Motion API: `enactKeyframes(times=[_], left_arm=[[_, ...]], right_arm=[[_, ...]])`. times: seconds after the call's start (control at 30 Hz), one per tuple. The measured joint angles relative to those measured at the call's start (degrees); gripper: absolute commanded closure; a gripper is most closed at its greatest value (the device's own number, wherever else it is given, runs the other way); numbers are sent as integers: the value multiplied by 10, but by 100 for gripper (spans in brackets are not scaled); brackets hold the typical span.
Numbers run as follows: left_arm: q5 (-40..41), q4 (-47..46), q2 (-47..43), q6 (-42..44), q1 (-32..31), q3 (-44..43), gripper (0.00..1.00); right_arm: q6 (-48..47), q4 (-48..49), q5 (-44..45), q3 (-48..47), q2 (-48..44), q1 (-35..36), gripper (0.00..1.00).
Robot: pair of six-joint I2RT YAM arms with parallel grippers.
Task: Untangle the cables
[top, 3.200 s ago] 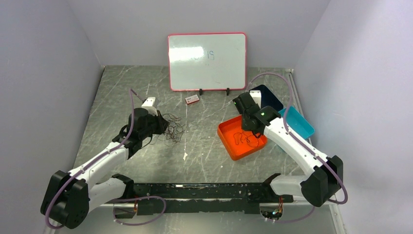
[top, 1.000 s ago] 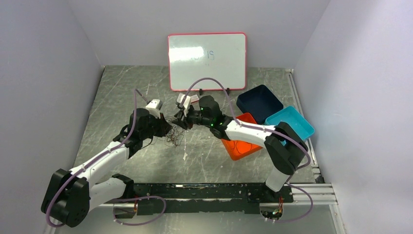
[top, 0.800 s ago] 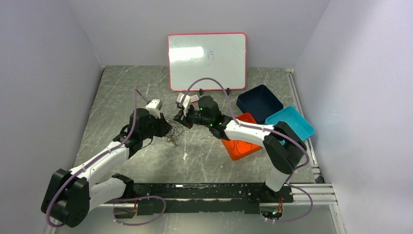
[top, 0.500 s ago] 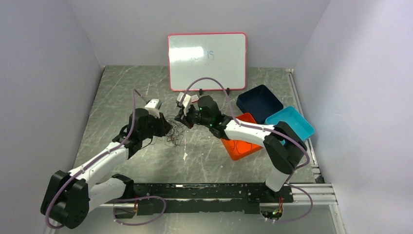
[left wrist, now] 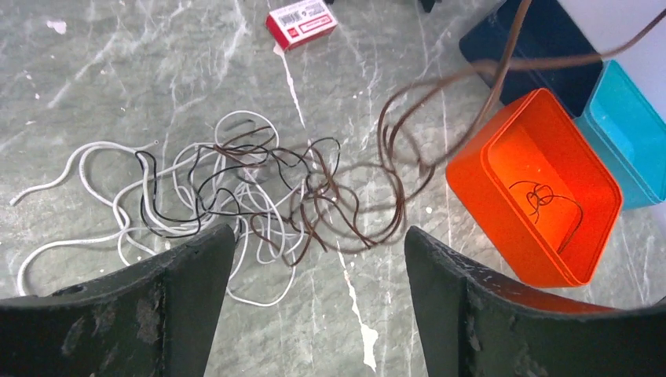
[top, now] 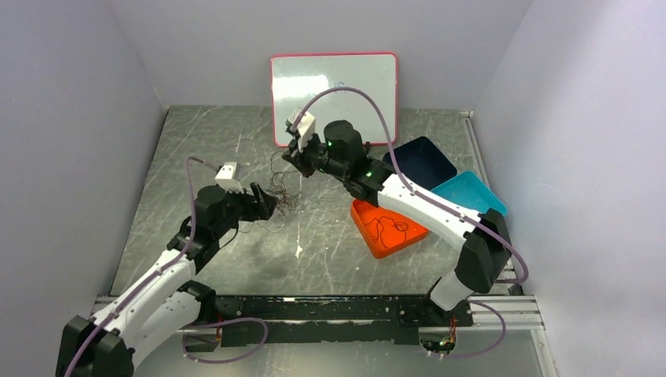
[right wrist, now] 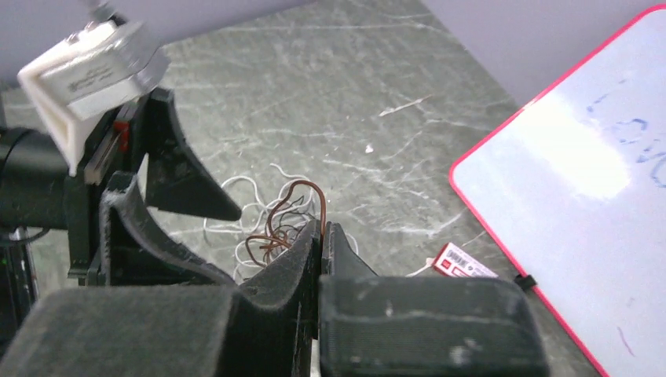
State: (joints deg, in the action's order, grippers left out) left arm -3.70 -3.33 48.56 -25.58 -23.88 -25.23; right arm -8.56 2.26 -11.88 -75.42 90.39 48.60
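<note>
The cables (top: 283, 195) lie in a loose tangle of thin white, black and brown loops (left wrist: 236, 188) on the grey table. My right gripper (top: 296, 157) hangs above and behind the tangle, shut (right wrist: 322, 229) on one brown cable (right wrist: 312, 196). That brown strand (left wrist: 397, 126) rises in a slack curve out of the pile toward the upper right. My left gripper (top: 265, 206) sits at the tangle's near-left side, open (left wrist: 314, 263), with part of the tangle visible between its fingers. A dark cable (left wrist: 546, 200) lies curled in the orange tray (top: 365, 228).
A whiteboard (top: 334, 94) stands at the back. A small red box (left wrist: 301, 20) lies in front of it. A navy bin (top: 424, 153) and a teal bin (top: 471, 195) sit behind and right of the orange tray (left wrist: 471, 169).
My right gripper closed on a brown cable and rose back toward the whiteboard, pulling it up. My left gripper opened and stayed beside the tangle.
</note>
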Motion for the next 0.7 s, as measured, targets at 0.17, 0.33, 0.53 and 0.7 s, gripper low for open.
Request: enactKeyframes(times=[0.17,0.33,0.53,0.7], left_arm=[[1,-10,-63,1,0,29,20],[-6,-19,-101,10,0,40,18],[-35,-33,-144,31,0,38,16],[-68,-48,-137,63,0,8,15]], right_arm=[[13,-69,28,-63,-10,0,100],[41,-116,38,-108,-13,0,100],[71,-164,37,-177,-13,0,100],[88,-181,28,-201,-12,0,100]])
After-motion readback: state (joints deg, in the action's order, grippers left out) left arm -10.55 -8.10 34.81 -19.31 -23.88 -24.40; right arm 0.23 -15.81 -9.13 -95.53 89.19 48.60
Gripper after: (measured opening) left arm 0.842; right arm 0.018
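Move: The tangle of cables lies about 8 cm ahead of my empty left hand and some 13 cm below, hardly off to either side. From my right hand, which already holds the brown cable shut in its fingers, the tangle is roughly 5 cm ahead, 11 cm left and 25 cm down. The matchbox sits about 18 cm ahead of that hand, level sideways; the orange tray is some 18 cm to its right, barely ahead. I keep the brown cable pinched in my shut right fingers and haul it straight up about 10 cm, away from the tangle. My left hand, fingers staying wide open and empty, backs off upward too, some 8 cm and slightly back, its fingertips tipping up about 20 degrees until they point nearly level. ##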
